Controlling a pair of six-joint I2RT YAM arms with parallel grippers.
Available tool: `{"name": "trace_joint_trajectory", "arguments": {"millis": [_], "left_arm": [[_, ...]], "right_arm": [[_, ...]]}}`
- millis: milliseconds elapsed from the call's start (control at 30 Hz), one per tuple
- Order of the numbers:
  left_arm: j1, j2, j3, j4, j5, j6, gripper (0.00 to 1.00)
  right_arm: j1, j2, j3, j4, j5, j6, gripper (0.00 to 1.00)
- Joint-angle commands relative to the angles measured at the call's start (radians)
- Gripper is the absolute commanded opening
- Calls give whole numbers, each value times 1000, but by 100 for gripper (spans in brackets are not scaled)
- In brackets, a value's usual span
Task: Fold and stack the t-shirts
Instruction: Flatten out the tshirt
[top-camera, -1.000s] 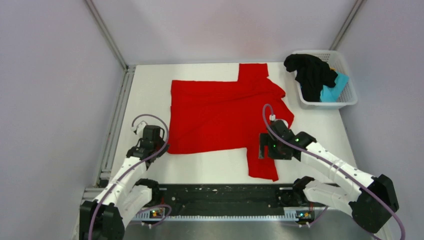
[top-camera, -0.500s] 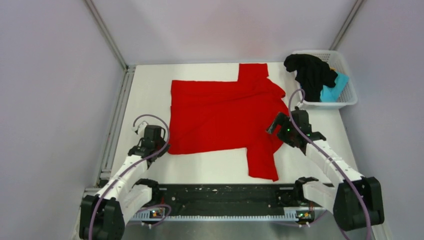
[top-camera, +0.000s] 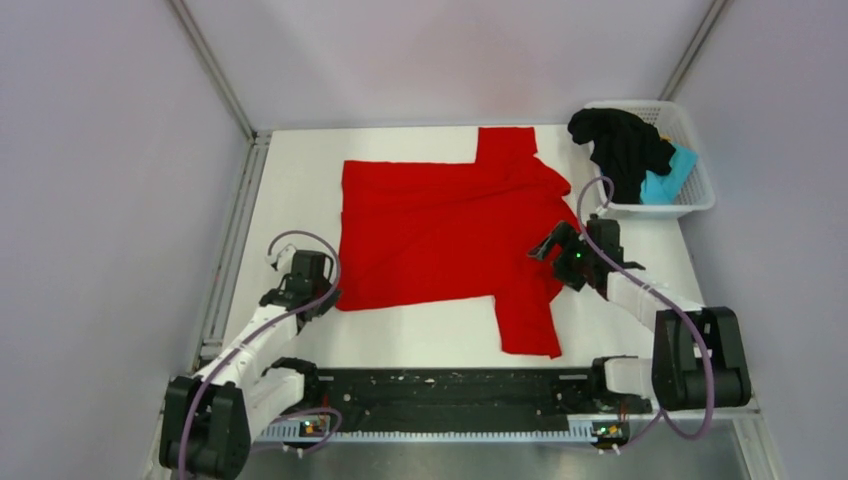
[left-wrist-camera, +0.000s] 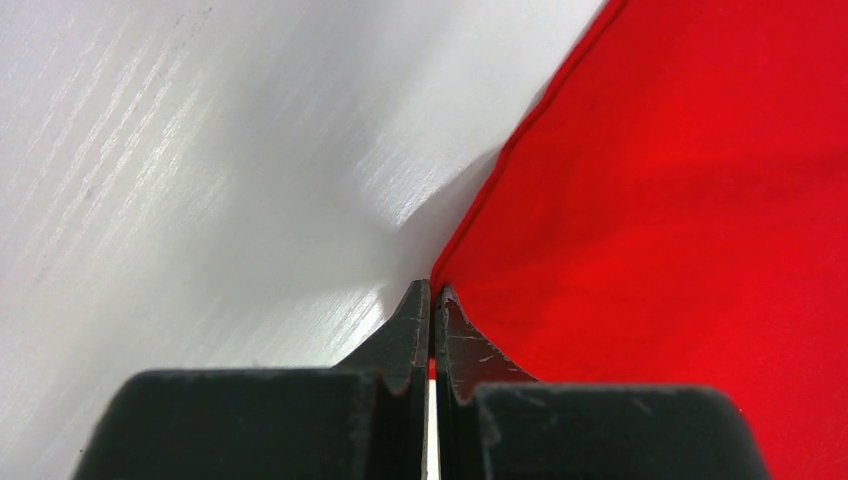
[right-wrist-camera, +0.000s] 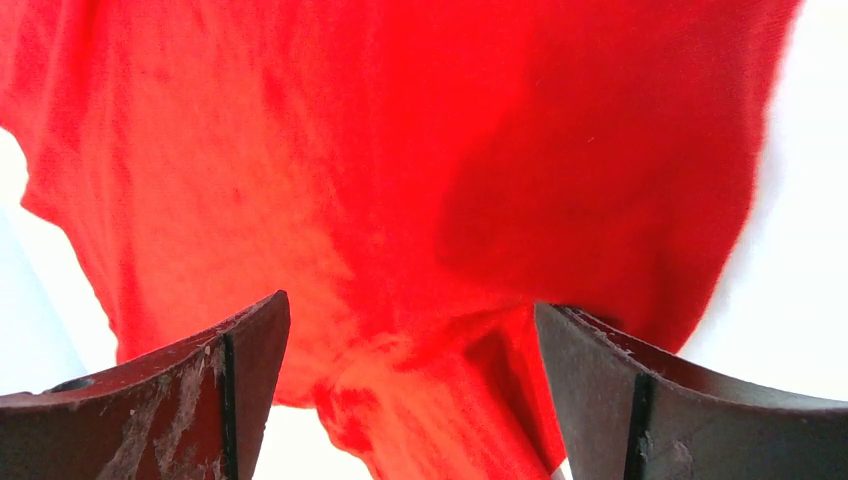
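The red t-shirt (top-camera: 440, 230) lies spread flat on the white table, one sleeve toward the back and one toward the near edge. My left gripper (top-camera: 325, 298) is at its near left corner, jaws pressed together with a sliver of red cloth (left-wrist-camera: 680, 200) between the tips (left-wrist-camera: 432, 290). My right gripper (top-camera: 548, 250) hovers open over the shirt's right edge. Bunched red cloth (right-wrist-camera: 400, 150) lies between its wide-apart fingers (right-wrist-camera: 410, 310). The black t-shirt (top-camera: 620, 145) and the light blue t-shirt (top-camera: 665, 180) lie crumpled in the basket.
A white lattice basket (top-camera: 700, 195) stands at the back right corner of the table. A metal rail (top-camera: 232, 250) runs along the table's left edge. Grey walls close in the back and sides.
My right gripper has moved from the near sleeve back, to the shirt's right edge, and stays open. The left gripper has stayed at the corner.
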Motion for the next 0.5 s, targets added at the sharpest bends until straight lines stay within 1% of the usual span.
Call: {"name": "trace_joint_trajectory", "arguments": {"millis": [0, 167, 233, 300, 367, 400, 467], "left_arm": [[0, 28, 23, 38, -34, -20, 0], [0, 63, 49, 41, -55, -23, 0], [0, 77, 56, 42, -58, -23, 0], [0, 90, 58, 63, -47, -22, 0], [0, 105, 63, 82, -27, -17, 0], [0, 111, 66, 90, -24, -17, 0], [0, 122, 72, 94, -23, -16, 0]], "right_arm": [[-95, 46, -21, -22, 84, -20, 92], [-166, 107, 84, -71, 216, -73, 92], [-191, 145, 119, -76, 225, -84, 92], [-194, 174, 151, -79, 174, -106, 91], [-180, 154, 167, -75, 80, -144, 88], [-164, 123, 172, -100, 86, -155, 88], [-106, 30, 191, -193, 179, -189, 88]]}}
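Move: The left gripper still pinches the shirt's near-left corner; the far-left corner is some 42 cm ahead and 1 cm right. The open right gripper is low over the shirt, its right edge about 4 cm ahead, 5 cm right and 2 cm below; the near sleeve lies 15 cm back and 7 cm left, the basket roughly 34 cm ahead and 28 cm right. That right edge is 10 cm ahead and 65 cm right of the left gripper. Sweep the open right gripper to the right and forward, about 7 cm in all and at one height, towards the shirt's right edge, dragging the cloth along with the right finger; turn it some 10 degrees clockwise, then stop. Keep the left grip shut on its corner, easing it down and then forward by about 1 cm each. ##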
